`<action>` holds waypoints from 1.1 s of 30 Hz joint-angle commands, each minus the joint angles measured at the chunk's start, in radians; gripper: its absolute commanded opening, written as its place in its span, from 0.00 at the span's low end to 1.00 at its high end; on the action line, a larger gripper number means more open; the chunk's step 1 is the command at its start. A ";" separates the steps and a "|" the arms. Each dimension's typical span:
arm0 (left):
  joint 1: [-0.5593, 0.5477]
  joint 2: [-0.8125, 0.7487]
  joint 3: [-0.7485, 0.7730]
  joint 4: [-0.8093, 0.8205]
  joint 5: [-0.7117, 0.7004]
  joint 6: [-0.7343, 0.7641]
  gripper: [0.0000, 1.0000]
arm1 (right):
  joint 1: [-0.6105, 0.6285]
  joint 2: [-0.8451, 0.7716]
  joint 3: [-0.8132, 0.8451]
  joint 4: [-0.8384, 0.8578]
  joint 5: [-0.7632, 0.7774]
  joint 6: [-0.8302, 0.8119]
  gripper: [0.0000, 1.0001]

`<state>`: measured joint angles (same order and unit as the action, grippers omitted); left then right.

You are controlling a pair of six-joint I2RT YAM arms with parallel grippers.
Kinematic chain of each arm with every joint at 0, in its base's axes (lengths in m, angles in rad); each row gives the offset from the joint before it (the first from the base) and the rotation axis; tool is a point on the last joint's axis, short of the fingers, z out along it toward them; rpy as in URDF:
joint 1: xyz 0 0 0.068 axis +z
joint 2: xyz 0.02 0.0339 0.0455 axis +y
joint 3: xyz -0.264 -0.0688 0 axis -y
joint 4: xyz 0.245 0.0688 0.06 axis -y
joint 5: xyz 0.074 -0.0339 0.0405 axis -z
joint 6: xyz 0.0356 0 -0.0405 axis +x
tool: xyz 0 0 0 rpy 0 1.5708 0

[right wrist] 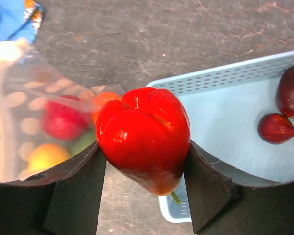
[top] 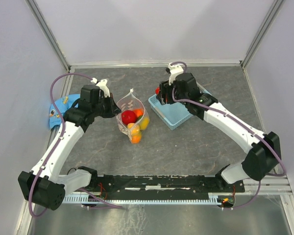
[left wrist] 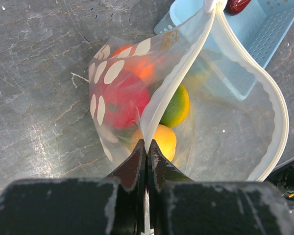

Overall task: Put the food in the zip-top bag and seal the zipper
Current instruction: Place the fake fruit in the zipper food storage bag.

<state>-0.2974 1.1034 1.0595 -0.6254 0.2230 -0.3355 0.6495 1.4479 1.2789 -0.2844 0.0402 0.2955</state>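
Note:
The clear zip-top bag [top: 131, 116] [left wrist: 137, 93] stands open on the table with white dots on one side. Several pieces of food lie inside: a red fruit [left wrist: 121, 100], an orange one [left wrist: 143, 69], a green-yellow one [left wrist: 177, 106] and a yellow one [left wrist: 162, 139]. My left gripper [left wrist: 147, 143] [top: 113, 105] is shut on the bag's mouth edge, pinching the whitish zipper [left wrist: 186, 73]. My right gripper [right wrist: 144, 146] [top: 160, 92] is shut on a glossy red pepper [right wrist: 144, 132], held above the far left corner of the blue basket [right wrist: 225, 122] and beside the bag [right wrist: 44, 122].
The blue basket [top: 175, 116] sits right of the bag and holds two dark maroon pieces [right wrist: 291, 90] [right wrist: 277, 128]. A blue patterned cloth [top: 59, 108] [right wrist: 10, 17] lies at the table's left edge. Grey walls close in the back and sides.

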 commanded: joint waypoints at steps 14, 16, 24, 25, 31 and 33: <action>0.006 -0.027 -0.002 0.051 0.047 0.024 0.03 | 0.255 -0.072 -0.005 0.346 -0.004 0.150 0.54; 0.006 -0.028 -0.003 0.053 0.050 0.023 0.03 | 0.277 -0.057 -0.001 0.384 -0.014 0.152 0.53; 0.007 -0.029 -0.004 0.054 0.053 0.023 0.03 | 0.317 0.075 0.023 0.466 -0.051 0.139 0.54; 0.007 -0.030 -0.004 0.056 0.053 0.023 0.03 | 0.317 0.091 0.021 0.474 -0.054 0.138 0.54; 0.007 -0.032 -0.004 0.056 0.055 0.023 0.03 | 0.318 0.168 0.014 0.456 0.003 0.119 0.57; 0.007 -0.035 -0.004 0.055 0.053 0.022 0.03 | 0.317 0.179 0.012 0.437 0.028 0.114 0.57</action>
<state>-0.2955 1.0985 1.0534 -0.6174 0.2466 -0.3355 0.9668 1.6215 1.2686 0.1177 0.0135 0.4278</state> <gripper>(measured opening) 0.043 0.652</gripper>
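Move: Out to the left of the right hand, which already holds the red pepper up high, the open mouth of the storage bag lies some 13 cm left, 4 cm back and 8 cm below. The red tomato inside the bag is about 17 cm left, 3 cm back and 19 cm down; the blue basket's middle is roughly 11 cm right, 8 cm ahead and 21 cm below. From the left hand, the bag mouth is about 8 cm right, 3 cm ahead and 8 cm lower. Carrying the pepper away from the basket in its unchanged grip, the right hand sweeps about 16 cm left and ends 7 cm farther back, first rising some 9 cm, then sinking nearly as much over the bag mouth, close beside the left fingertips. It rolls its left side up and swings counter-clockwise, each roughly 15–20 degrees. The left hand stays, still pinching the bag's rim. ##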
